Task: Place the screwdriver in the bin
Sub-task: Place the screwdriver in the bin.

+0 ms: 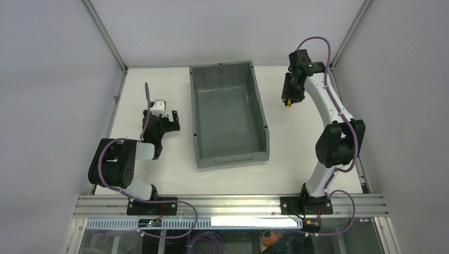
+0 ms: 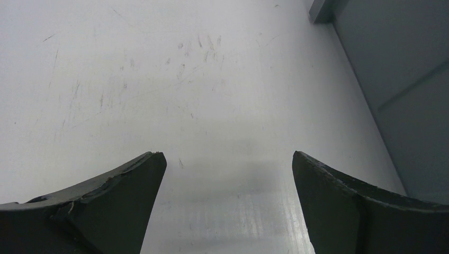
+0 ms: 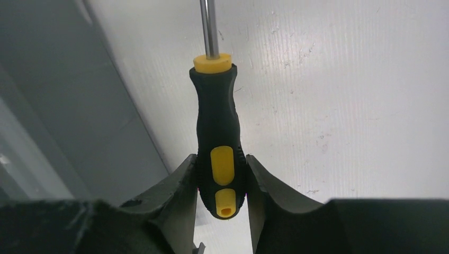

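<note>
My right gripper (image 3: 221, 165) is shut on the butt end of the screwdriver (image 3: 217, 127), whose black and yellow handle and thin metal shaft point away from the wrist camera. In the top view the right gripper (image 1: 288, 101) hangs just right of the grey bin (image 1: 197, 116), near its far end, with the yellow tip of the screwdriver (image 1: 288, 105) showing below it. The bin stands in the middle of the table with nothing inside. My left gripper (image 1: 168, 121) sits low to the left of the bin; in its wrist view the left gripper (image 2: 227, 159) is open over bare table.
The bin's outer wall (image 3: 58, 106) fills the left of the right wrist view and the bin's wall (image 2: 407, 100) shows at the right of the left wrist view. Enclosure walls and metal posts (image 1: 106, 37) ring the white table (image 1: 296, 159).
</note>
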Action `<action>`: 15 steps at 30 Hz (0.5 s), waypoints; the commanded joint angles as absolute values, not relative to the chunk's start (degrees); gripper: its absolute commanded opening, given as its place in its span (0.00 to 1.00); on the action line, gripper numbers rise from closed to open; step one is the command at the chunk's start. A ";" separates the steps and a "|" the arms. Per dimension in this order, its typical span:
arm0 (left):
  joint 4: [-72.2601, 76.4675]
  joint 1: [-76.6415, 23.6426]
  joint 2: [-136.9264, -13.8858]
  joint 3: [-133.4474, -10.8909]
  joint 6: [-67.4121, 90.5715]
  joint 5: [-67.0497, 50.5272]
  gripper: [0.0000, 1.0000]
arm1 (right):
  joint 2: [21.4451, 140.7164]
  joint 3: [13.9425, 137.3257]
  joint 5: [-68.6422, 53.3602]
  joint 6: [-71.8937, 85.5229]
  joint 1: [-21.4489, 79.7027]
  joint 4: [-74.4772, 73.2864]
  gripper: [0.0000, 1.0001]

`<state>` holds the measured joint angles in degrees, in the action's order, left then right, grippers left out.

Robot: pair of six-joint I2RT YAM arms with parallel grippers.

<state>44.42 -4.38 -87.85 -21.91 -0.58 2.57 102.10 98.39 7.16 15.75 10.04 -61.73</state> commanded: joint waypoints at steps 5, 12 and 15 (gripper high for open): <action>46.02 -3.78 -86.21 -21.97 -0.15 1.66 0.99 | 95.70 106.55 6.16 16.25 14.72 -65.26 0.18; 46.04 -3.78 -86.22 -21.97 -0.10 1.67 0.99 | 94.29 112.05 2.20 16.86 20.71 -66.15 0.18; 46.00 -3.78 -86.21 -21.97 -0.14 1.66 0.99 | 94.59 113.67 0.84 17.44 23.42 -66.04 0.18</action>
<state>44.42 -4.38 -87.85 -21.91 -0.58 2.57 97.36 109.47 4.03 16.47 20.67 -66.19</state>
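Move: The bin's middle lies about 22 cm to the left of the right gripper, roughly level with it fore and aft and some 10 cm lower. The bin's right wall is the first part in the way, about 8 cm to the left, also level with the gripper and about 9 cm below at its mid-height. From the idle left gripper, the bin's middle is some 27 cm to the right, level fore and aft, and about 2 cm higher. Keep the right fingers shut on the screwdriver's handle and go on lifting, about 9 cm, while swinging it some 8 cm left towards the bin, slowly at first and faster as you go. Let the hand turn about 10 degrees counter-clockwise and the fingertips tip slightly outward. ##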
